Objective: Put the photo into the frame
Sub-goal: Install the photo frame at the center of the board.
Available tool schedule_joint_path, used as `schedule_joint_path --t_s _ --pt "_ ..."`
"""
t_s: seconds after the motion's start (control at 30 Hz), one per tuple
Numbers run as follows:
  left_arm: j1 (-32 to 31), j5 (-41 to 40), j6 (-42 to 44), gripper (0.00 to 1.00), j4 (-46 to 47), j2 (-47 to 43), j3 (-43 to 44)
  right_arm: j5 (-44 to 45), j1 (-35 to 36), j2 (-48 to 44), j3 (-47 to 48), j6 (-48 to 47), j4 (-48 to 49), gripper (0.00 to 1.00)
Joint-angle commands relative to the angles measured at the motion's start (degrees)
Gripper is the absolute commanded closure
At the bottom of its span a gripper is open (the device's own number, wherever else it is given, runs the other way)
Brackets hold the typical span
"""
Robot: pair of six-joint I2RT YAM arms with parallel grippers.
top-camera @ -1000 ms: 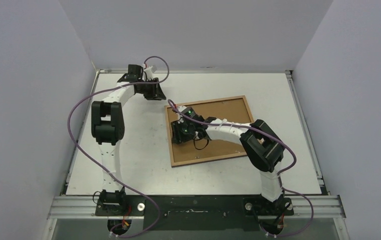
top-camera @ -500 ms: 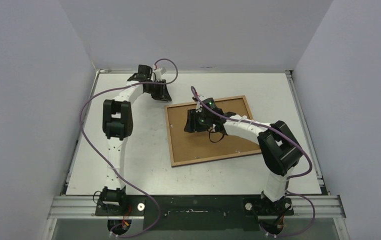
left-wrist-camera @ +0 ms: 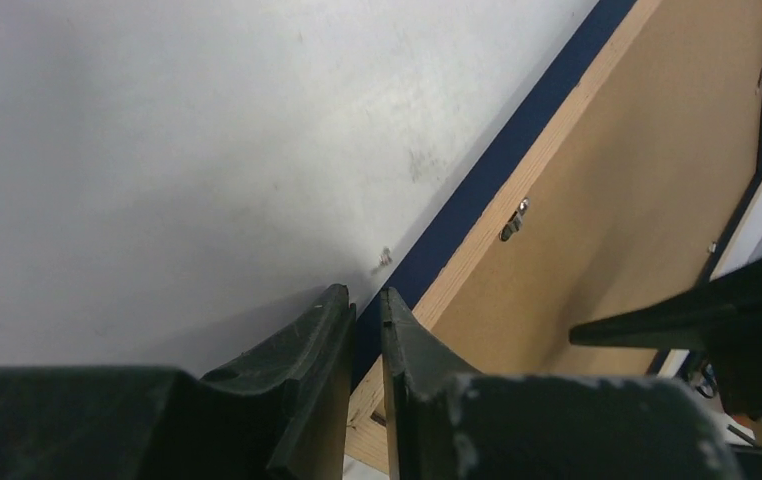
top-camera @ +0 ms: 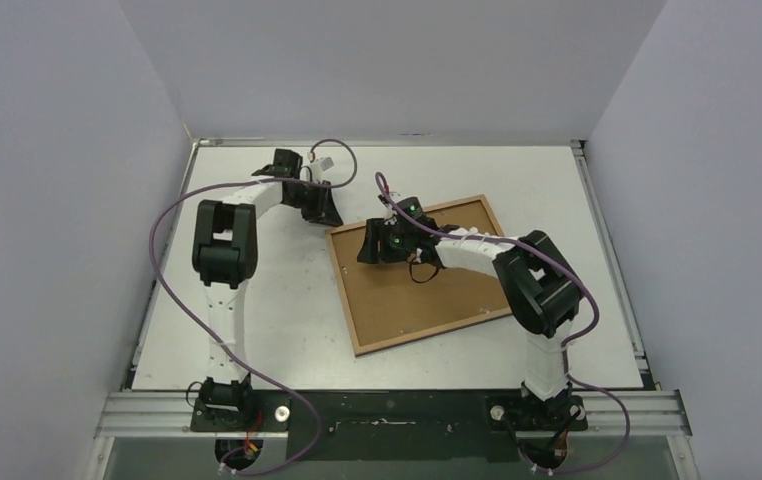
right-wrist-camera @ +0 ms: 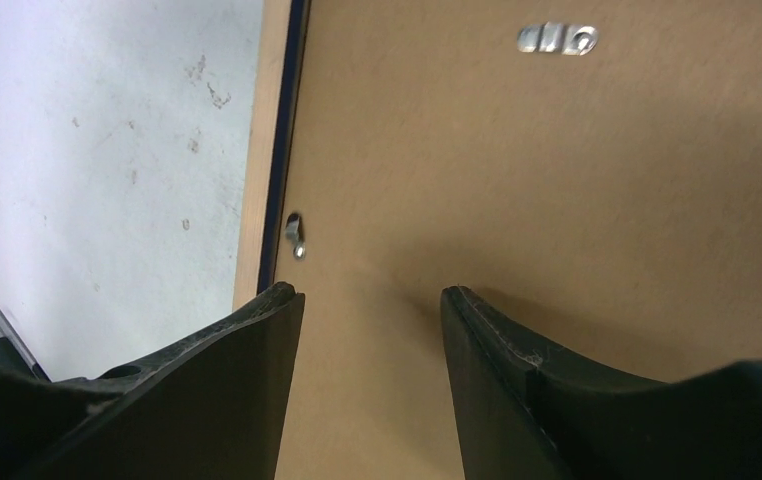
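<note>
The frame (top-camera: 349,290) lies back-up and skewed in the middle of the table, its brown backing board (top-camera: 427,295) facing up. In the left wrist view its navy rim (left-wrist-camera: 497,165) runs between my fingers. My left gripper (top-camera: 322,212) (left-wrist-camera: 367,300) sits at the frame's far left corner, jaws nearly together, pinching the rim. My right gripper (top-camera: 372,245) (right-wrist-camera: 372,300) hovers open over the backing board (right-wrist-camera: 557,200) near its left edge, holding nothing. The photo is out of view.
Small metal turn clips (right-wrist-camera: 295,235) (left-wrist-camera: 514,218) sit along the frame's inner edge, and a metal hanger (right-wrist-camera: 557,39) lies on the board. Grey walls close in the white table (top-camera: 257,330) on three sides. A rail runs along the right edge (top-camera: 607,250).
The frame has turned on the table, its left end swinging nearer. My left gripper came down onto its far left corner and closed. My right gripper moved toward the back and slightly right and opened wider.
</note>
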Motion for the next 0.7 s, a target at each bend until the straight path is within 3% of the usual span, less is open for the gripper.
schedule_joint_path --t_s 0.0,0.2,0.33,0.37,0.4,0.43,0.57,0.67 --pt "-0.12 2.50 0.89 0.84 1.64 -6.33 -7.11 -2.31 0.35 1.28 2.01 0.51 3.89 0.46" --pt "3.15 1.00 0.36 0.74 0.38 -7.14 -4.29 -0.57 0.65 1.70 4.02 -2.22 0.36 0.46" --pt "6.18 0.20 1.76 0.71 -2.68 -9.76 -0.99 14.62 5.28 -4.28 5.60 -14.27 -5.97 0.42" --pt "6.85 -0.63 2.85 0.69 -4.18 -10.85 -0.13 18.14 6.49 -6.62 4.47 -16.94 -5.13 0.31" --pt "7.42 -1.61 4.51 0.67 -5.67 -12.33 0.50 19.43 6.69 -8.50 2.98 -17.70 -3.18 0.05" --pt "7.91 -2.76 6.41 0.64 -6.49 -14.25 0.70 18.80 5.60 -9.85 1.58 -15.82 -1.42 0.09" --pt "10.24 -4.49 11.45 0.42 -3.74 -23.52 -2.85 4.21 -3.66 -9.26 1.11 -2.22 1.32 0.10" --pt "10.96 -6.00 15.26 0.36 -2.66 -29.15 -5.29 8.08 -3.99 -10.87 1.24 -3.83 -0.27 0.10"
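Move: The left fingertips are at the photo frame's far-left corner, which lies about 1 cm back and 2 cm left of the hand point, some 1 cm below it. The frame's middle is about 11 cm back and 20 cm right of that hand. From the right hand, the frame's middle lies roughly 3 cm ahead, 12 cm right and 5 cm lower; a metal clip by the left rail sits some 2 cm ahead, 5 cm left. Push the frame's far rail by its left corner back towards the base with the nearly closed left fingers, about 3 cm, then come free, opening them as you go left and sharply up, some 10 cm each. Let the right hand sink 1 cm over the brown board, then open wide and rise about 7 cm with the fingers tipping up. ##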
